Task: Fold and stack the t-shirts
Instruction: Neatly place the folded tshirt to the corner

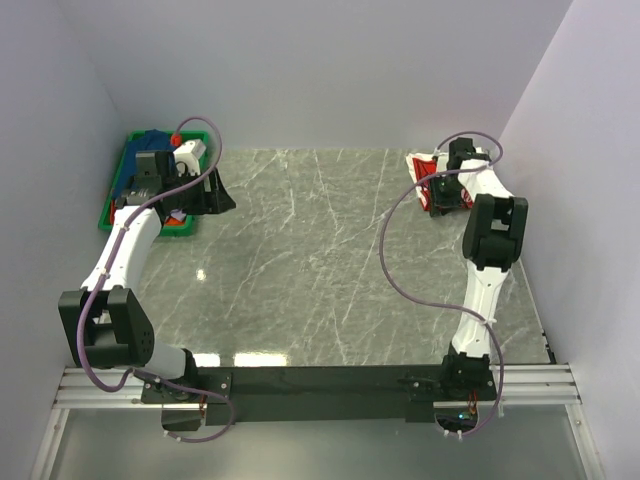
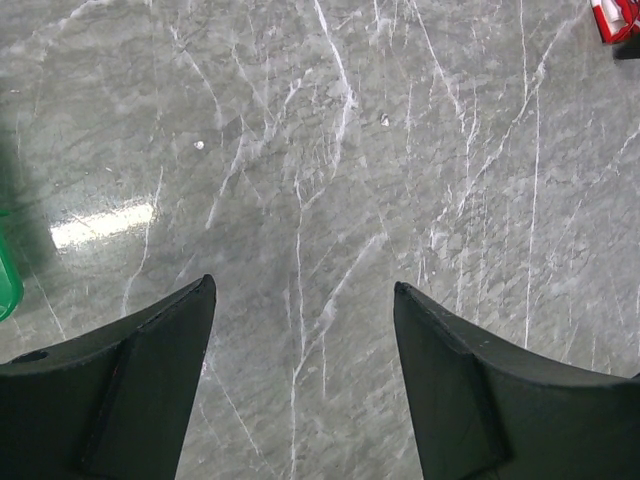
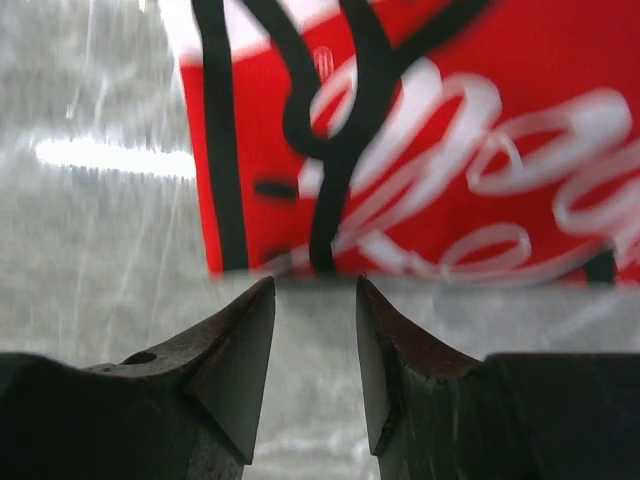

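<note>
A red t-shirt (image 3: 420, 130) with white script and black lines lies at the far right of the table, and shows as a small red and white heap (image 1: 421, 166) from above. My right gripper (image 3: 315, 285) is low at its near edge. Its jaws stand a little apart, with only bare table between them. My left gripper (image 2: 300, 290) hangs wide open and empty over bare marble, near the far left (image 1: 214, 196). The same red shirt (image 2: 615, 18) shows far off in the left wrist view. Dark blue cloth (image 1: 152, 139) lies in the green crate.
The green plastic crate (image 1: 108, 213) stands at the far left against the wall, partly hidden by my left arm; its corner (image 2: 6, 285) shows in the left wrist view. White walls close in the grey marble table (image 1: 320, 260) on three sides.
</note>
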You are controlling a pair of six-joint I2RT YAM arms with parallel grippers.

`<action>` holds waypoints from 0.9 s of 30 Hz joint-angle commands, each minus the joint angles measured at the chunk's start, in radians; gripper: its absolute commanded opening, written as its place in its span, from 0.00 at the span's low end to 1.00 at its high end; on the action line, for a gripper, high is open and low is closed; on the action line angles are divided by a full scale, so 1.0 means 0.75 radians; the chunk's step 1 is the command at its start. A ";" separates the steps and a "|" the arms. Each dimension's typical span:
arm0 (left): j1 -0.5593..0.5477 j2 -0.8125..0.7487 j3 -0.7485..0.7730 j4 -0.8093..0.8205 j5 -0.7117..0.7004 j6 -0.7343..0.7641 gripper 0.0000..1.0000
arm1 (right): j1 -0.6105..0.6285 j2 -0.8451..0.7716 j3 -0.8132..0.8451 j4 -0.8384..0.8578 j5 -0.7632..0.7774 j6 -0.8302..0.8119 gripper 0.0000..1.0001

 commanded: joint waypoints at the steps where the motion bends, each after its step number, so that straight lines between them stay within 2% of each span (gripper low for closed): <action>1: 0.008 -0.036 0.023 0.000 -0.005 0.005 0.77 | 0.011 0.070 0.139 0.002 0.001 0.036 0.45; 8: 0.006 -0.036 0.025 -0.008 -0.015 0.013 0.77 | 0.025 0.203 0.351 -0.017 0.010 0.038 0.42; 14: 0.008 -0.036 0.023 -0.002 0.005 0.007 0.78 | 0.036 0.195 0.401 -0.015 -0.019 0.040 0.44; 16: 0.008 -0.029 0.033 -0.002 0.026 0.013 0.80 | 0.042 0.153 0.384 -0.047 -0.098 0.008 0.52; 17: 0.008 -0.021 0.037 -0.004 0.046 0.015 0.81 | 0.050 0.069 0.324 -0.052 -0.131 -0.007 0.61; 18: 0.006 -0.015 0.045 -0.006 0.052 0.015 0.83 | 0.058 0.014 0.274 -0.039 -0.162 -0.025 0.65; 19: 0.008 -0.005 0.059 -0.008 0.067 0.021 0.99 | 0.064 -0.050 0.215 -0.003 -0.215 -0.031 0.70; 20: 0.006 0.017 0.068 -0.010 0.075 0.025 0.99 | 0.070 -0.184 0.101 0.014 -0.242 -0.037 0.80; 23: 0.004 0.079 0.113 -0.008 0.061 0.035 0.99 | 0.105 -0.415 -0.084 0.063 -0.301 -0.056 0.90; 27: -0.043 0.152 0.186 0.008 0.016 0.039 1.00 | 0.128 -0.604 -0.264 0.065 -0.346 -0.064 0.92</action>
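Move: Just ahead of the right hand, at about its fingertip height, is the near edge of the folded red t-shirt; the shirt's middle lies roughly 9 cm forward, 3 cm to the right and 2 cm below. The table's far right corner is about 19 cm ahead and 15 cm to the right, 3 cm below. From the left hand the t-shirt is some 18 cm ahead, 55 cm to the right and 19 cm down. Skimming low and half open, the right hand goes about 5 cm forward, nudging the shirt's near edge towards the far corner. It then backs off, rises some 10 cm and swings 7 cm left, opening wide as the wrist tilts up and turns slightly counter-clockwise, clear of the shirt. The left hand opens fully and starts easing forward. ##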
